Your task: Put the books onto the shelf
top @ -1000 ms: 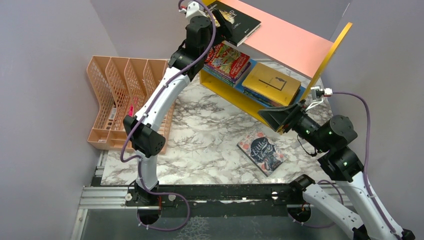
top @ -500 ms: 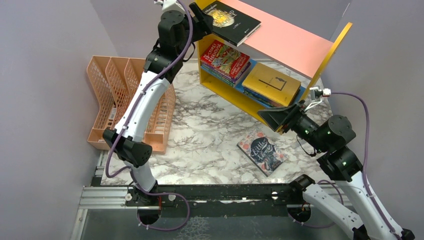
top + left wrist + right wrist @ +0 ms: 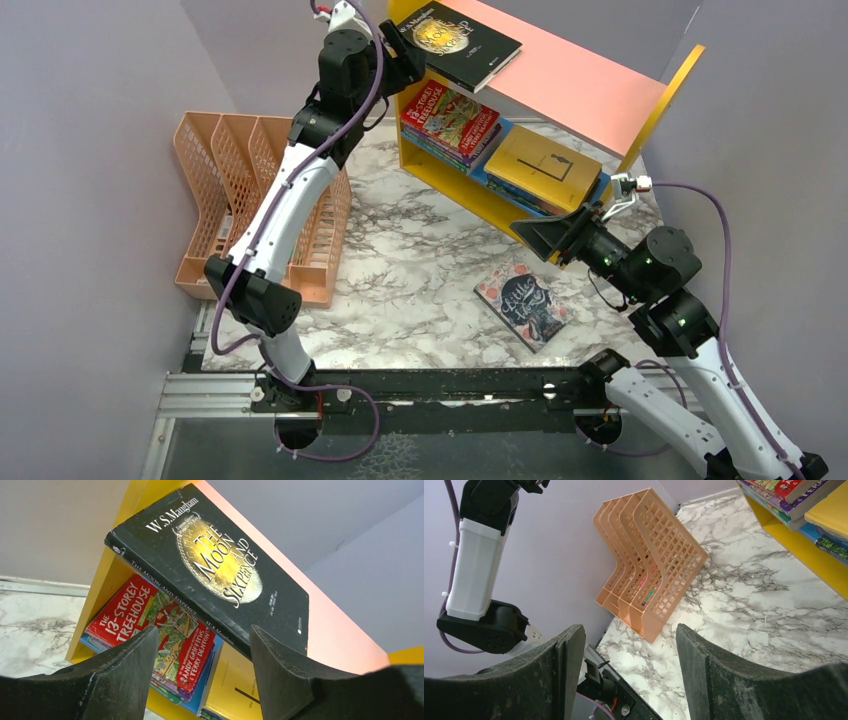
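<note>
A black book (image 3: pixel 462 40), "The Moon and Sixpence" (image 3: pixel 215 565), lies flat on the shelf's pink top board (image 3: pixel 585 90), overhanging its front edge. My left gripper (image 3: pixel 398 58) (image 3: pixel 202 629) hangs open just off the book's left end, nothing between its fingers. On the lower board sit a red Treehouse stack (image 3: pixel 452 120) (image 3: pixel 150 630) and a mustard yellow book (image 3: pixel 545 165) (image 3: pixel 240 690). A floral book (image 3: pixel 525 305) lies flat on the marble table. My right gripper (image 3: pixel 545 235) (image 3: pixel 629 627) is open and empty, held above the table by the shelf's right front corner.
A peach mesh file rack (image 3: pixel 250 200) (image 3: pixel 649 565) stands at the left against the wall, beside the left arm's forearm (image 3: pixel 290 200). The shelf's yellow side panel (image 3: pixel 665 95) rises close to the right arm. Grey walls close in on both sides.
My left gripper has drawn back to the left off the black book, which stays on the top board. The right gripper has edged slightly left.
</note>
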Robot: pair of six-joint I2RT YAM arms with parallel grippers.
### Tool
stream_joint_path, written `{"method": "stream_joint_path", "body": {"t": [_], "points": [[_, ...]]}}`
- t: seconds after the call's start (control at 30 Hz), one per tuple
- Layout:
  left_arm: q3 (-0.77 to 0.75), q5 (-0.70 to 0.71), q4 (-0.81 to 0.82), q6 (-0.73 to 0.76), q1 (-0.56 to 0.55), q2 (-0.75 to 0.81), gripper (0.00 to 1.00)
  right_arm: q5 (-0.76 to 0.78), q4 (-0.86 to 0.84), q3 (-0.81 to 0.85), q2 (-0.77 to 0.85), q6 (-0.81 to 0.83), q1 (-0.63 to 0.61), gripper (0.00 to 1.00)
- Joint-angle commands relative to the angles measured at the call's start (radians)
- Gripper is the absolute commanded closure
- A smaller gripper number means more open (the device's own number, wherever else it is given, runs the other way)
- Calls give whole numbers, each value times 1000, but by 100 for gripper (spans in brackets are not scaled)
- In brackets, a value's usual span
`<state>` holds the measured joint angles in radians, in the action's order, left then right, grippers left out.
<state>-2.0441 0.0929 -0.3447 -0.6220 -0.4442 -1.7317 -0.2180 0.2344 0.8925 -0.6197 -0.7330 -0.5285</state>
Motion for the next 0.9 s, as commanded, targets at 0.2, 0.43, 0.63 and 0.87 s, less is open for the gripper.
{"method": "stream_joint_path", "body": {"t": [0.2, 0.43, 0.63, 0.87], "points": [[-45, -79, 41, -60, 13, -85, 37, 29, 17, 0, 3, -6, -1, 29], [-44, -92, 100, -94, 13, -121, 45, 39, 31, 3, 5, -5, -1, 29], [-45, -91, 123, -119, 13, -139, 52, 49, 40, 5, 12, -4, -1, 29], [-57, -93, 136, -145, 13, -160, 60, 55, 46, 4, 6, -3, -1, 30]]}}
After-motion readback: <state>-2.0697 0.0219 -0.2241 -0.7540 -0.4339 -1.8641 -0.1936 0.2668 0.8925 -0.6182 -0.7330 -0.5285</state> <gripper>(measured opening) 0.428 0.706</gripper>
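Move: The black book lies on the pink top shelf, its middle about 10 cm ahead of the left hand, 7 cm to its right and 3 cm below, with the spine facing the hand. On the blue shelf, some 20 cm below the hand, the red book's pile is about 9 cm ahead and 9 cm right, and the yellow book is level with the hand and 26 cm right. From the right hand the black book is roughly 37 cm ahead, 16 cm left and 7 cm higher. The left hand, empty and pointing level, goes about 4 cm forward and 3 cm to the right towards the spine of the black book, sinking some 3 cm in the first half and then staying at about that height. Its fingers draw partly together without shutting, the wrist rolls about 5 to 10 degrees with its left side dipping, and the fingertips come up against the spine, right of its middle, and push the book inwards along the pink shelf. ##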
